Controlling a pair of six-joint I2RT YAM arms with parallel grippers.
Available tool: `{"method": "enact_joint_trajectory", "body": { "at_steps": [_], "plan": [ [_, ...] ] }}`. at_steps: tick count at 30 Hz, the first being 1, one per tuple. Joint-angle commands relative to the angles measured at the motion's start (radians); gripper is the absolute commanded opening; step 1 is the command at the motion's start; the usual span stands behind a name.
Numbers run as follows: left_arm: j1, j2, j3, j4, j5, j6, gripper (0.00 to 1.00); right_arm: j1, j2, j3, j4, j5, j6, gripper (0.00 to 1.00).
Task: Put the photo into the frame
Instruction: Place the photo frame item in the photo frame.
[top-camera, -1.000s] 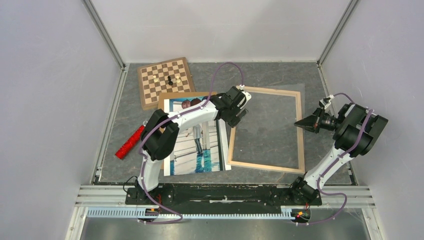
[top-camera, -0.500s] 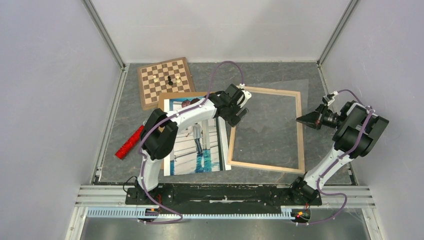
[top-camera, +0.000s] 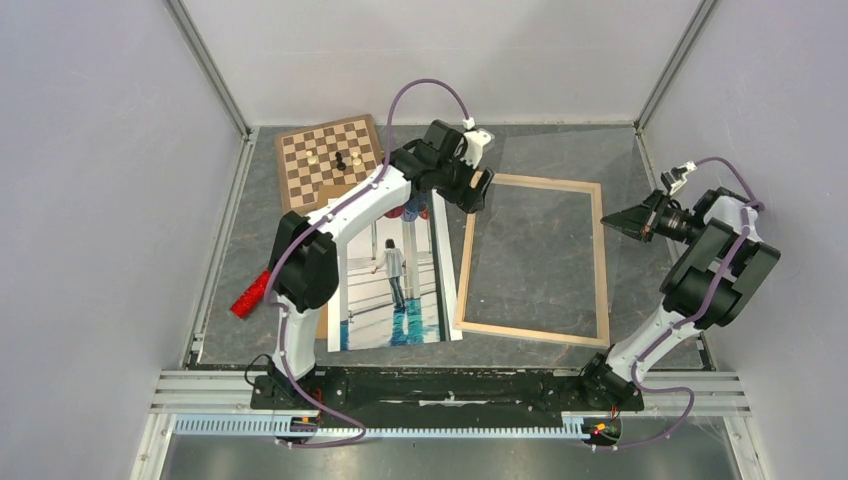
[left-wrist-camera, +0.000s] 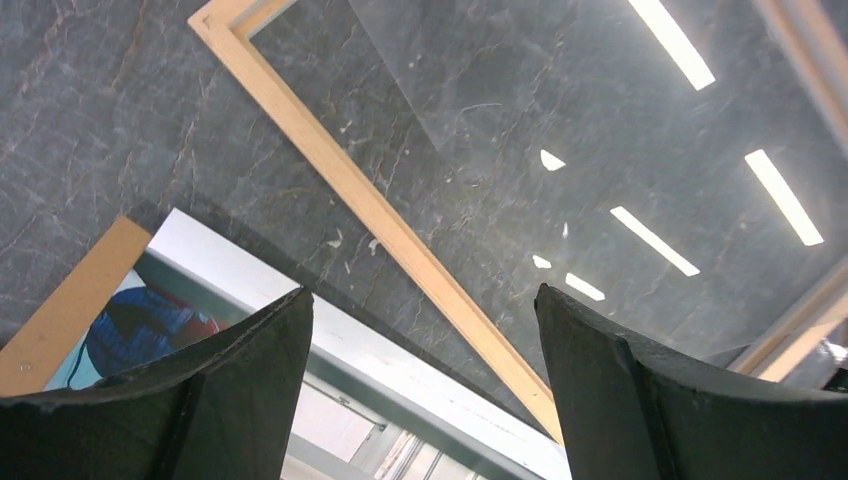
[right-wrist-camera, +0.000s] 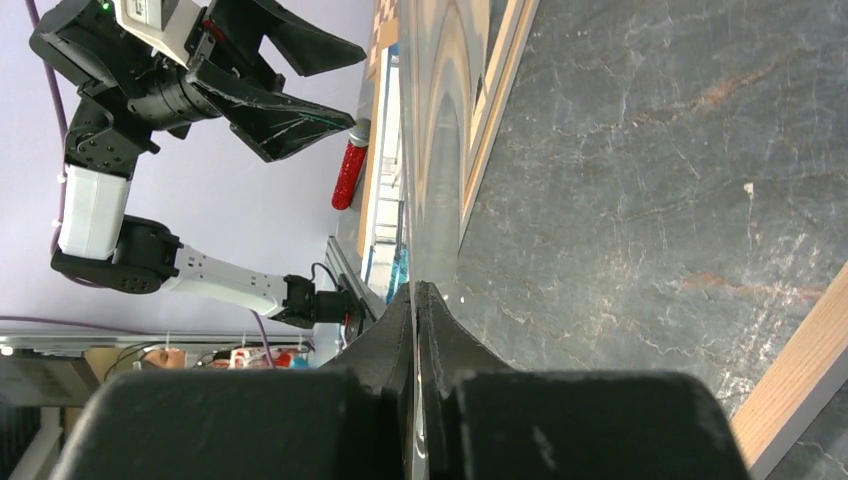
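Note:
The photo (top-camera: 395, 285) lies face up on the table, left of the frame (top-camera: 530, 332), and its white border shows in the left wrist view (left-wrist-camera: 400, 375). The frame lies flat, its wooden bar crossing the left wrist view (left-wrist-camera: 370, 205). My left gripper (top-camera: 478, 188) is open and empty, hovering over the frame's far left corner and the photo's top right corner (left-wrist-camera: 422, 291). My right gripper (top-camera: 610, 219) is shut on a clear sheet (right-wrist-camera: 432, 150) at the frame's right side and holds it above the frame (left-wrist-camera: 600, 130).
A brown backing board (left-wrist-camera: 70, 310) lies under the photo. A checkered chessboard (top-camera: 333, 160) with a few pieces sits at the back left. A red cylinder (top-camera: 258, 287) lies at the left. Walls close in on both sides.
My left gripper has risen and moved toward the back, off the photo's right edge. My right gripper has drawn slightly right and back with the clear sheet.

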Motion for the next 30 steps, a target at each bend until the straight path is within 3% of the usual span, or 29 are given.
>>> {"method": "enact_joint_trajectory", "body": {
  "at_steps": [1, 30],
  "plan": [
    [0.012, -0.008, 0.062, 0.033, 0.148, -0.093, 0.88, 0.009, -0.065, 0.06, -0.02, -0.09, 0.021, 0.0],
    [0.187, 0.085, -0.038, 0.419, 0.521, -0.41, 0.88, 0.117, -0.218, 0.025, 0.122, -0.161, 0.2, 0.0]
  ]
}}
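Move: The clear sheet, with its right edge in the right fingers, has its middle about 12 cm to the open left hand's right and some 4 cm back, slightly below. The wooden frame's middle is roughly 12 cm right, 12 cm back and 15 cm below the left hand; the photo's is about 17 cm left, 14 cm back. From the right hand, the sheet's middle lies about 10 cm left and 2 cm ahead, the frame's some 9 cm left, 6 cm back and 16 cm below. Still pinching the clear sheet by its right edge, the right hand lifts it about 6 cm above the frame and carries it some 4 cm left, its fingers tipping up slightly. The open left hand rises and edges right, then reaches forward about 4 cm by the sheet's free left edge, its fingers swinging up nearly 30 degrees from steeply down to point more to the right. ##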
